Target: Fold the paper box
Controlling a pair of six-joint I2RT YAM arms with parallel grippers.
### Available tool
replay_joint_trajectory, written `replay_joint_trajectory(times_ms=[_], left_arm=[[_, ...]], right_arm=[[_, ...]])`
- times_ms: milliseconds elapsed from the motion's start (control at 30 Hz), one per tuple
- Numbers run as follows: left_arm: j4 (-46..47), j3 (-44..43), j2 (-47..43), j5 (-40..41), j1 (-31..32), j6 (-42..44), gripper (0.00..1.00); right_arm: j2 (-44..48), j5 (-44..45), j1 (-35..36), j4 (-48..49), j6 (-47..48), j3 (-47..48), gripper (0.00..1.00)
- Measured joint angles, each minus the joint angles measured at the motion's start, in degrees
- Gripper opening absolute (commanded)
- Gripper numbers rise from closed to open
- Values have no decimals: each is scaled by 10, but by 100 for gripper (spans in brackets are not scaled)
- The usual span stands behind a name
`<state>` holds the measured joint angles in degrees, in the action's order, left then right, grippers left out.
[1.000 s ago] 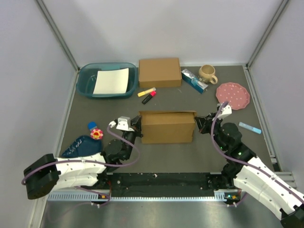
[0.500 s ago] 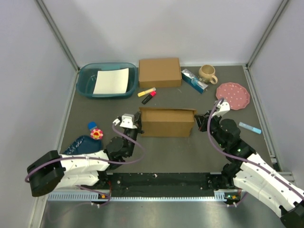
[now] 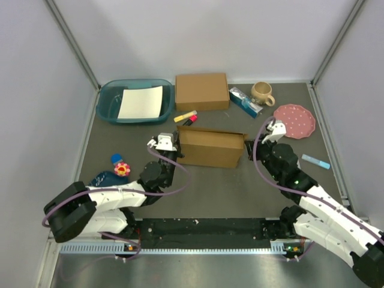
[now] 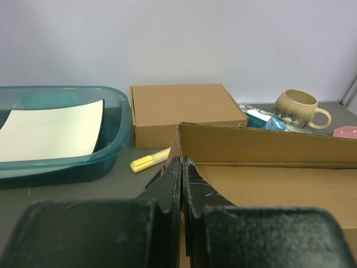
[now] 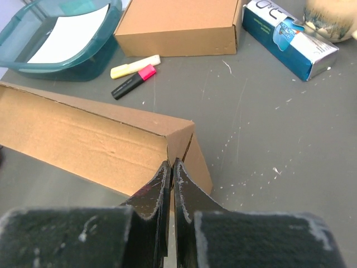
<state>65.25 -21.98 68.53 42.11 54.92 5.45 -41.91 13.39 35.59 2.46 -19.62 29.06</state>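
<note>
The paper box (image 3: 211,147) is a brown, open-topped cardboard shell in the middle of the table, held between both arms. My left gripper (image 3: 177,149) is shut on its left end wall. In the left wrist view the fingertips (image 4: 183,167) pinch that wall's edge, and the box's inside (image 4: 268,184) spreads to the right. My right gripper (image 3: 249,152) is shut on the right end. In the right wrist view its tips (image 5: 171,165) meet at the box's corner flap (image 5: 187,148), with the long wall (image 5: 83,134) running left.
At the back stand a teal tub (image 3: 108,102) holding a white sheet, a closed brown box (image 3: 201,91), a yellow and a red marker (image 3: 187,118), a blue carton (image 3: 245,101) and a mug (image 3: 262,92). A pink plate (image 3: 294,120) and blue pen (image 3: 315,161) lie right; a flower toy (image 3: 120,168) lies left.
Both arms have reached further out and carried the box away from their bases toward the markers. Both grippers stay shut on its ends.
</note>
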Motion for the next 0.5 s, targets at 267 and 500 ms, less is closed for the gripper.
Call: replay_joint_trajectory(times_ms=[267, 500], left_arm=[[18, 25, 26, 11, -10, -36, 0], [31, 45, 6, -3, -7, -60, 0]], right_arm=[[-20, 1, 0, 34, 0, -5, 0], [11, -20, 4, 14, -13, -18, 47]])
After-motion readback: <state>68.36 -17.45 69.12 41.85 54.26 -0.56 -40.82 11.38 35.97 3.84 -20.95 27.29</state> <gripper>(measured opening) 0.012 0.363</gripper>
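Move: The paper box is between the hands, each hand's shut fingers already at one of its upper ends. Its middle lies about 13 cm to the left hand's right and 13 cm to the right hand's left, some 4 cm lower. From the left hand, the black marker is about 13 cm ahead and 3 cm right, the yellow highlighter 15 cm ahead and 2 cm right. From the right hand, the blue carton is some 21 cm ahead, straight out. Left fingers, still shut, lower the box's left end about 2.5 cm; right fingers nearly stay, then open around its right end. ##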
